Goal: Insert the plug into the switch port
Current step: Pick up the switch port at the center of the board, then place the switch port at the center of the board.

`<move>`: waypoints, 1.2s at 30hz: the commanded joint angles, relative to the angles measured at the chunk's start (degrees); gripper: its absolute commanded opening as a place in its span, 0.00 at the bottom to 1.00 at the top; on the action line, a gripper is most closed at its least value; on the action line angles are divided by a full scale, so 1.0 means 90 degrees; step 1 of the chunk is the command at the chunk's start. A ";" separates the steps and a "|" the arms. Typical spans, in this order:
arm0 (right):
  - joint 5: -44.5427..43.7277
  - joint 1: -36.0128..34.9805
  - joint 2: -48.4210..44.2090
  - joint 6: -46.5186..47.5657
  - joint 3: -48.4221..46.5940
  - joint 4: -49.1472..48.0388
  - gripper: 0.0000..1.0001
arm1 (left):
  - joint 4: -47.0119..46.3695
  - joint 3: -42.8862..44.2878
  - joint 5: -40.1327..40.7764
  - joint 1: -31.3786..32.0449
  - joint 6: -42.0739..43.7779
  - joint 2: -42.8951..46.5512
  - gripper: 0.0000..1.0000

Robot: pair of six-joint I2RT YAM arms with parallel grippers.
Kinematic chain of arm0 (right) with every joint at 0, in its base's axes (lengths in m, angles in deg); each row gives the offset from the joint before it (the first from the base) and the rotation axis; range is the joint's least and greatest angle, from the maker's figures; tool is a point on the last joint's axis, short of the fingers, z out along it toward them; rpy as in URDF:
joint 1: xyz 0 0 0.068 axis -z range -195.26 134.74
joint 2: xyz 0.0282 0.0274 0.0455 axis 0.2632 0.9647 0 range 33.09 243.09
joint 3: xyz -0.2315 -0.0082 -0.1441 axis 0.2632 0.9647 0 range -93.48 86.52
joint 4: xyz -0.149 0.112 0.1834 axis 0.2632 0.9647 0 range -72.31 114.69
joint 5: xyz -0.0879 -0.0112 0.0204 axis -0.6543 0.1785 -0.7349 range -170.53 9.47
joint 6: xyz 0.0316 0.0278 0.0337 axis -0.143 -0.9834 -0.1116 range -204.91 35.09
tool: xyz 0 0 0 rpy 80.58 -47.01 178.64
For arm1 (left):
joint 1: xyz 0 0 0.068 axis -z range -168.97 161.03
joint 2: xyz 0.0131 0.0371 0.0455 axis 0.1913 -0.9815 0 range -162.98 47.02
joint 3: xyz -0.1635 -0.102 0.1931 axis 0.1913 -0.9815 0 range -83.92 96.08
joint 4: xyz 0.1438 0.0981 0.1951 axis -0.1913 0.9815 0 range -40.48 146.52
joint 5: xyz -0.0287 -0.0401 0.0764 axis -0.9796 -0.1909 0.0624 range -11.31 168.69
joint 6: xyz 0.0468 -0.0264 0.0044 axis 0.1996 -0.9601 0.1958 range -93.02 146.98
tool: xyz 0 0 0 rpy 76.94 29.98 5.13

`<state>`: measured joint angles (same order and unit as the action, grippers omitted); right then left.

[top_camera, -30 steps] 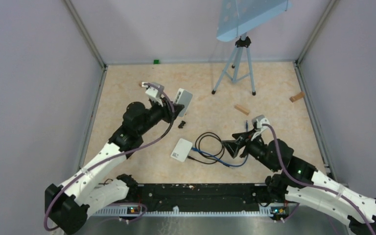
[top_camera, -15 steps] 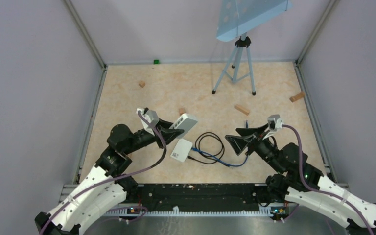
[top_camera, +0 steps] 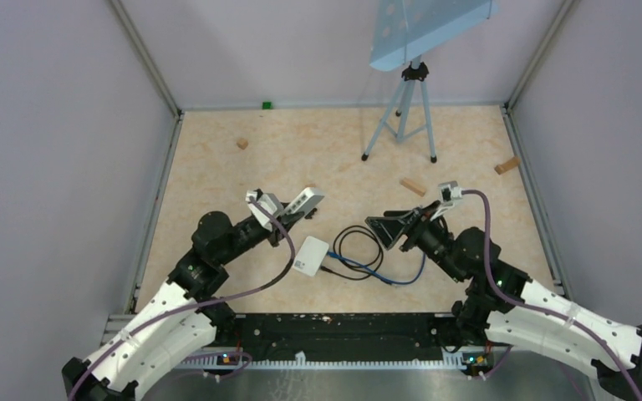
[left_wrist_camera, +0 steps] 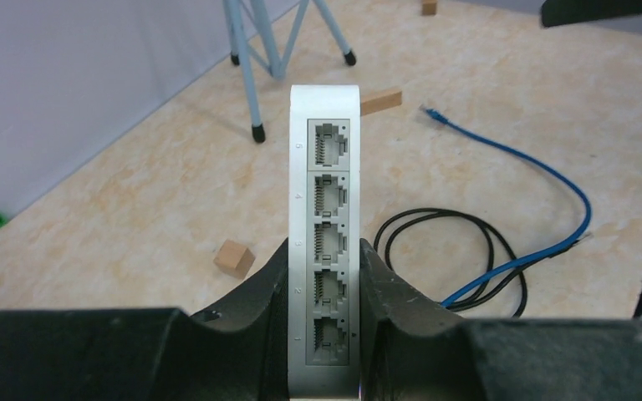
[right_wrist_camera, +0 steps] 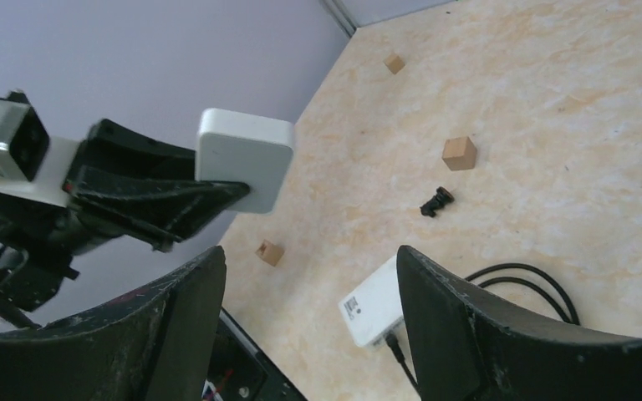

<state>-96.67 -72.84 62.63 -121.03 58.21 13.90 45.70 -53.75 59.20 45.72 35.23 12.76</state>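
Observation:
My left gripper (top_camera: 298, 210) is shut on the white network switch (top_camera: 308, 200) and holds it above the floor. In the left wrist view the switch (left_wrist_camera: 324, 167) stands upright between my fingers (left_wrist_camera: 384, 292), its row of several empty ports facing the camera. The blue cable (left_wrist_camera: 552, 180) lies on the floor beyond it, its plug (left_wrist_camera: 435, 114) free at the far end. My right gripper (top_camera: 382, 227) is open and empty, raised above the cables and facing the switch (right_wrist_camera: 245, 159). In the top view the plug is hidden behind my right gripper.
A second white box (top_camera: 310, 255) with a black cable (top_camera: 359, 242) plugged in lies on the floor, and shows in the right wrist view (right_wrist_camera: 376, 301). A tripod (top_camera: 401, 109) stands at the back. Wooden blocks (top_camera: 413, 186) (top_camera: 507, 165) (top_camera: 242, 143) and a small black part (right_wrist_camera: 436, 200) are scattered around.
My left gripper carried the switch a little closer to me. My right gripper rose from the cables, still open, and shifted left toward the switch.

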 commanded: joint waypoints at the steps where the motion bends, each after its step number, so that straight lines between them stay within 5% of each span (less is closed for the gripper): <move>1: -0.0317 0.0021 0.0897 -0.1098 -0.0929 -0.0451 0.73 | 0.0096 0.0488 0.1187 0.0181 0.0339 -0.0499 0.00; 9: -0.1126 0.0021 0.2450 -0.3177 -0.1809 0.0338 0.73 | 0.0072 0.0851 0.4288 0.1779 0.0896 -0.1409 0.00; 13: -0.1267 0.0021 0.2510 -0.3807 -0.1547 0.0359 0.72 | -0.0500 0.0670 0.5118 0.2585 0.0962 -0.1811 0.00; 17: -0.2096 0.0019 0.1981 -0.3879 -0.1598 0.1946 0.72 | -0.0868 0.0910 0.6104 0.3183 0.0628 -0.2970 0.00; 24: -0.3716 0.0031 0.0391 -0.4038 -0.2047 0.5023 0.72 | -0.1581 0.1590 0.6450 0.3225 0.0149 -0.5076 0.00; 30: -0.3716 0.0026 -0.0174 -0.3677 -0.2051 0.5587 0.72 | -0.2884 0.1809 0.6754 0.3090 0.1530 -0.6812 0.02; 36: -0.3445 0.0036 0.0496 -0.2725 -0.2637 0.6259 0.79 | -0.2724 0.2050 0.6671 0.2782 0.2060 -0.7632 0.08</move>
<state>-128.15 -72.84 62.25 -152.38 40.39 63.97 26.03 -38.27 117.14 72.28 48.31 -54.15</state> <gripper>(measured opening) 0.760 0.325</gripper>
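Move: Held in the left fingers, the switch is being carried toward the black cable coil, about 5 cm ahead, 13 cm right and 26 cm below. The white flat box lies 4 cm ahead and straight below, the small black piece 17 cm ahead. From the empty right hand the blue plug is some 21 cm ahead, 14 cm right and 27 cm down; the coil 8 cm ahead, 4 cm left, and the long wooden block 29 cm ahead, 13 cm right, are equally low. Sinking about 20 cm while working right and forward some 9 cm each, the left hand carries the gripped switch down towards the coil's far-left side, rolling its left side up and turning counter-clockwise. The open right hand first goes forward-left and up, then sweeps about 17 cm right towards the blue plug, turning clockwise and tipping down, touching nothing. ##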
